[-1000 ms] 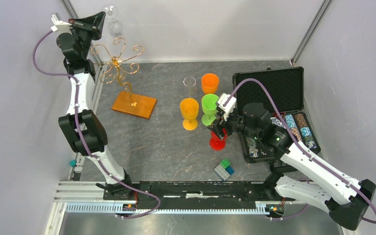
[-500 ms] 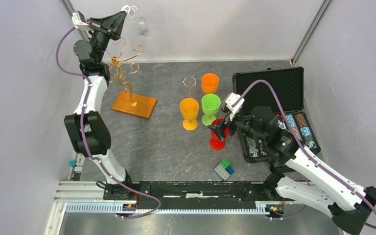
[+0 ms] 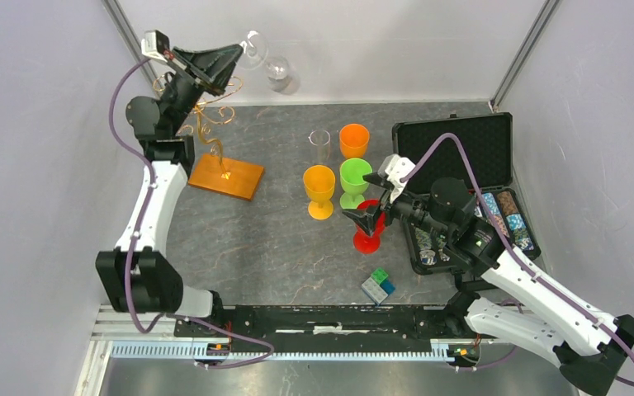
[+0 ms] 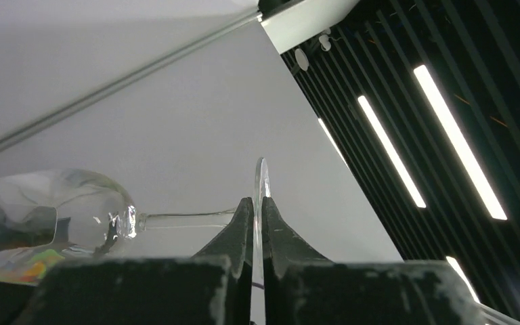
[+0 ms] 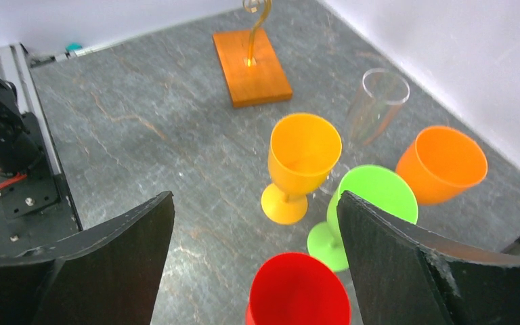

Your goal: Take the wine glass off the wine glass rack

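The clear wine glass hangs sideways in the air to the right of the wine glass rack's gold wire arms, apart from them. My left gripper is shut on the glass's thin foot. The left wrist view shows the foot's edge pinched between the fingers, with stem and bowl reaching left. The rack stands on its orange base, which also shows in the right wrist view. My right gripper is open and holds nothing; it hovers well above a red goblet.
A yellow goblet, a green goblet, an orange cup and a clear tumbler cluster mid-table. An open black case with poker chips lies at the right. Small coloured blocks sit near the front.
The left arm swung rightward, carrying the wine glass away from the rack's arms. The right gripper opened wider and lifted back from the red goblet.
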`<state>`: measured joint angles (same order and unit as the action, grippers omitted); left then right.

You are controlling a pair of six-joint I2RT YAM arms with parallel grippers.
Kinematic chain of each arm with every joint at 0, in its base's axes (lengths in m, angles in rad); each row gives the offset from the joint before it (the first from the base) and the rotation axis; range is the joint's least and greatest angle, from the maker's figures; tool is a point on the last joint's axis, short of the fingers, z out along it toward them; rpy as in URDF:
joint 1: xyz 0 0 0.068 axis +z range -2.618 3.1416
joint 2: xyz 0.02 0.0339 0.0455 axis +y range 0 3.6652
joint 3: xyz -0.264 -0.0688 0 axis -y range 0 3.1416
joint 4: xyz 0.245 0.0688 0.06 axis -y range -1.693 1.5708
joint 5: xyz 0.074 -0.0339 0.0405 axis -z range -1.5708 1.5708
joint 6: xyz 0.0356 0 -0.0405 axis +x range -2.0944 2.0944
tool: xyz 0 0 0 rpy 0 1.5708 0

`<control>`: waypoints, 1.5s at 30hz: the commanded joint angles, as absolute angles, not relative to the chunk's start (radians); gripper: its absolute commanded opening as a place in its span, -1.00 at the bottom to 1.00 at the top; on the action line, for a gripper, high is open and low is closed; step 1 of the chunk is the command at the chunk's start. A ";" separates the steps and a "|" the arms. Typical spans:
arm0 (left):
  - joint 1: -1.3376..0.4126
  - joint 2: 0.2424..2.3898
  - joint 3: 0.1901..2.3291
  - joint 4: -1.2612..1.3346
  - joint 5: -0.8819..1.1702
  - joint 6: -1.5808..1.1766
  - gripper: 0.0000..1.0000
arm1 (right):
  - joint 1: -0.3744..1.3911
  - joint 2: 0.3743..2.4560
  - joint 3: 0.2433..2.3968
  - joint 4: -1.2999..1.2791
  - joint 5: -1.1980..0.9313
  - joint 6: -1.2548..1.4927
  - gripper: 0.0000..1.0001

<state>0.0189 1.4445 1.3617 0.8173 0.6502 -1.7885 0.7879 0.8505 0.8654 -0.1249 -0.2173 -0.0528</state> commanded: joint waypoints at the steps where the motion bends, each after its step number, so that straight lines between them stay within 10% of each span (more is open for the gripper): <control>1: -0.047 1.305 1.258 0.741 0.657 -1.786 -0.95 | 0.790 0.843 0.892 0.055 -0.307 -0.050 0.89; 23: -0.151 0.707 0.832 0.124 0.661 -1.621 -0.95 | 0.799 1.109 0.929 0.595 -0.510 -0.023 0.87; 45: -0.150 0.654 0.843 0.036 0.699 -1.582 -0.96 | 0.887 1.391 1.036 0.790 -0.597 0.256 -0.02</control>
<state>-0.1482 0.6796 0.8139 0.0006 0.6655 -1.6119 0.8795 1.3712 0.9855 0.7231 -0.5926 0.2104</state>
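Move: The clear wine glass already hangs foot-up from my left hand. My right hand, where it is going, is about 22 cm to the left hand's right, 17 back and 24 lower; the rack's gold hoops are some 10 cm to its left, 1 ahead and 12 below. From my right hand, the clear glass is roughly 20 cm ahead, 17 left and 17 up. About 17 cm beneath that hand are the red glass (3 ahead, 3 right), the green glass (11 straight ahead) and the yellow glass (10 ahead, 8 left). I swing the clear wine glass with my left hand about 16 cm back and 15 down towards my right hand, tipping the fingers down some 30 degrees to level and keeping the pinch on its foot. My right hand first rises clear of the cups, then reaches about 14 cm left, rolling and turning counter-clockwise, its wide-open fingers closing to half around the stem, not yet gripping. ##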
